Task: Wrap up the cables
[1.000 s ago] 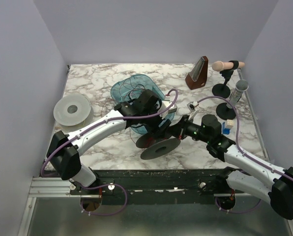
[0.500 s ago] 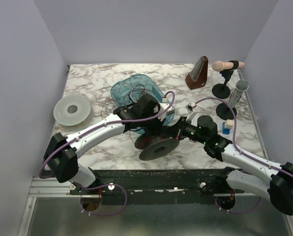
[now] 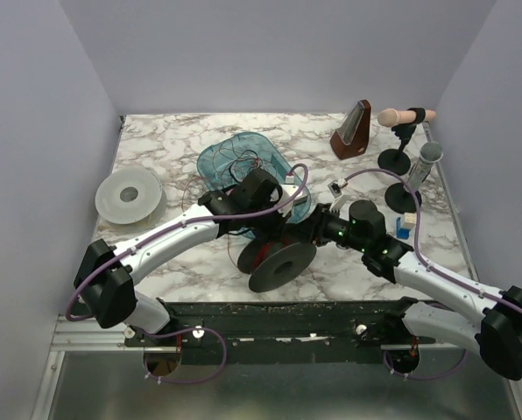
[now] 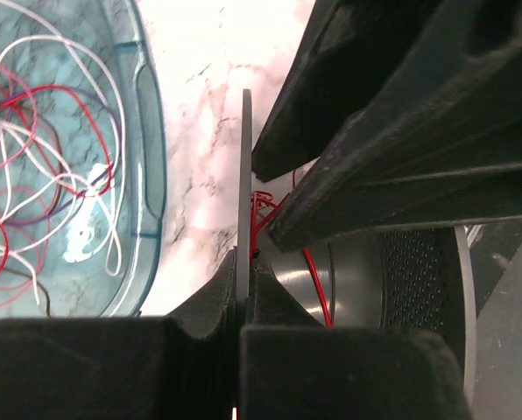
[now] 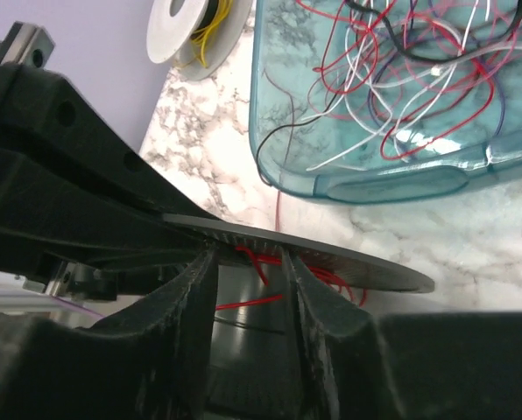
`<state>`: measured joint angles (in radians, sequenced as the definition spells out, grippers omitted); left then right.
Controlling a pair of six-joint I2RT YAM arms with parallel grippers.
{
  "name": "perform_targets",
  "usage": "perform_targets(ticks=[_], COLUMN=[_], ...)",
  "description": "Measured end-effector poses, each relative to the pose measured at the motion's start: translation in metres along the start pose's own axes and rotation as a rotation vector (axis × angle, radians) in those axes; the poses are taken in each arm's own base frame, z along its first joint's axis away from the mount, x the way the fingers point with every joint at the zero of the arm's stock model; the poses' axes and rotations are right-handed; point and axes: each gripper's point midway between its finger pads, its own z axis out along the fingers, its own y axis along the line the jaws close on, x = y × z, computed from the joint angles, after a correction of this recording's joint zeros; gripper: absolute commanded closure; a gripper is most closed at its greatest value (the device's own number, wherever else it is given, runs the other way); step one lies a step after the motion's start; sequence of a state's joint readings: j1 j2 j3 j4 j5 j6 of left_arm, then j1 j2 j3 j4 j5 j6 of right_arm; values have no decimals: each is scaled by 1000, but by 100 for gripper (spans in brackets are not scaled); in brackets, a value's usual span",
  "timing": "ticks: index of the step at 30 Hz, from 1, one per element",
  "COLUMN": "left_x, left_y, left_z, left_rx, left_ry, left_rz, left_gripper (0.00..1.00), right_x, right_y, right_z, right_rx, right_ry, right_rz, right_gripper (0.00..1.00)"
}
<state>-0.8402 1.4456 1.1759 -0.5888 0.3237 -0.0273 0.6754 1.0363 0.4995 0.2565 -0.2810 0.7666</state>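
The cables (image 3: 243, 157) lie as a tangle of thin red, white, black and pink loops in a clear blue tub (image 3: 210, 162), also seen in the left wrist view (image 4: 33, 140) and the right wrist view (image 5: 401, 61). A black spool (image 3: 278, 262) is held tilted in front of the tub, with one red wire (image 5: 252, 302) running onto its core. My left gripper (image 4: 243, 262) is shut on the spool's thin flange (image 4: 244, 175). My right gripper (image 5: 250, 262) grips the spool's grey core, one finger on each side.
A white spool (image 3: 128, 194) lies at the left; in the right wrist view (image 5: 191, 26) it carries yellow wire. A brown metronome (image 3: 352, 129), two microphone stands (image 3: 401, 131) (image 3: 416, 179) and a small blue block (image 3: 404, 227) stand at the right.
Both grippers and the spool have shifted slightly left and toward the tub. The spool's face now tilts more toward the camera.
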Motion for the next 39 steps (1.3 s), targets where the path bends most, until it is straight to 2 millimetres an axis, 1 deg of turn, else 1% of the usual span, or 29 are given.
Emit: perform_targets(ticks=[3, 5, 6, 8, 9, 10, 11, 12, 13, 15, 16, 18, 19, 21, 23, 25, 28, 30, 31, 32, 35, 37, 39], left_x=[3, 3, 2, -7, -16, -29, -39, -56, -66, -89, -102, -128, -138, -149, -153, -153, -148, -142, -141, -142, -150, -160, -169], left_y=[5, 9, 11, 14, 17, 21, 23, 26, 26, 28, 30, 37, 40, 48, 55, 62, 72, 80, 83, 86, 92, 92, 93], left_z=[-3, -9, -12, -21, -28, -38, -45, -59, -67, -88, -100, -128, -139, -157, -170, -178, -182, -187, -190, -194, -207, -219, -232], left_rx=[-34, -63, -75, -95, -109, -130, -140, -160, -167, -202, -230, -299, -331, -392, -443, -475, -502, -522, -530, -542, -577, -596, -615], left_ry=[21, 36, 39, 30, 16, -9, -33, -70, -92, -144, -177, -254, -282, -321, -338, -339, -325, -308, -304, -308, -334, -370, -404], left_rz=[-14, -24, -29, -30, -30, -29, -25, -9, 1, 40, 59, 102, 118, 139, 149, 144, 121, 101, 94, 88, 81, 82, 85], left_gripper=[100, 100, 100, 100, 100, 100, 100, 100, 100, 100, 100, 100, 100, 100, 100, 100, 100, 100, 100, 100, 100, 100, 100], right_x=[-7, -15, -20, -32, -39, -47, -56, -68, -82, -101, -106, -110, -108, -101, -88, -71, -45, -32, -29, -24, 1, 18, 28], right_y=[3, 5, 7, 12, 16, 21, 27, 34, 44, 64, 71, 80, 82, 82, 74, 60, 35, 28, 28, 33, 59, 76, 82], right_z=[-1, -3, -6, -13, -19, -24, -30, -37, -44, -58, -64, -71, -71, -66, -54, -41, -23, -16, -13, -9, 5, 19, 36], right_rx=[19, 39, 46, 62, 66, 67, 67, 62, 50, 13, -4, -33, -45, -78, -103, -113, -99, -102, -110, -127, -227, -304, -347], right_ry=[6, -2, -12, -47, -68, -94, -126, -170, -216, -282, -302, -317, -311, -288, -252, -209, -136, -97, -86, -78, -45, -35, -37], right_rz=[-37, -66, -84, -120, -138, -159, -180, -202, -228, -290, -322, -381, -403, -438, -449, -442, -413, -399, -403, -420, -504, -543, -557], right_gripper=[39, 31, 27, 19, 16, 7, 6, 5, 5, 5, 5, 6, 6, 6, 6, 8, 15, 15, 13, 12, 9, 8, 7])
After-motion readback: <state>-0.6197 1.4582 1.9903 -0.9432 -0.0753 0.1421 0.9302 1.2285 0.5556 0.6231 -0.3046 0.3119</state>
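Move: My left hand already grips the far flange of the dark grey spool near its top; the spool's middle is about 4 cm back and 7 cm below. The cable bin centres about 15 cm ahead and 6 cm left of that hand, roughly 13 cm down. From my right hand the spool's middle lies some 5 cm left, 4 cm back and 7 cm below, with the red cable on its core right at the barely parted fingertips. From the right, the bin is about 14 cm ahead and 11 cm left. I keep the flange clamped in my left fingers and hoist the spool about 25 cm, carrying it some 12 cm forward and 10 cm left, up over the cable bin, while the fingers swing round from rightward to point more forward. My right hand opens wide off the red cable, rises about 15 cm clear, sinks most of that again, then slides some 10 cm left in front of the bin, still open. ##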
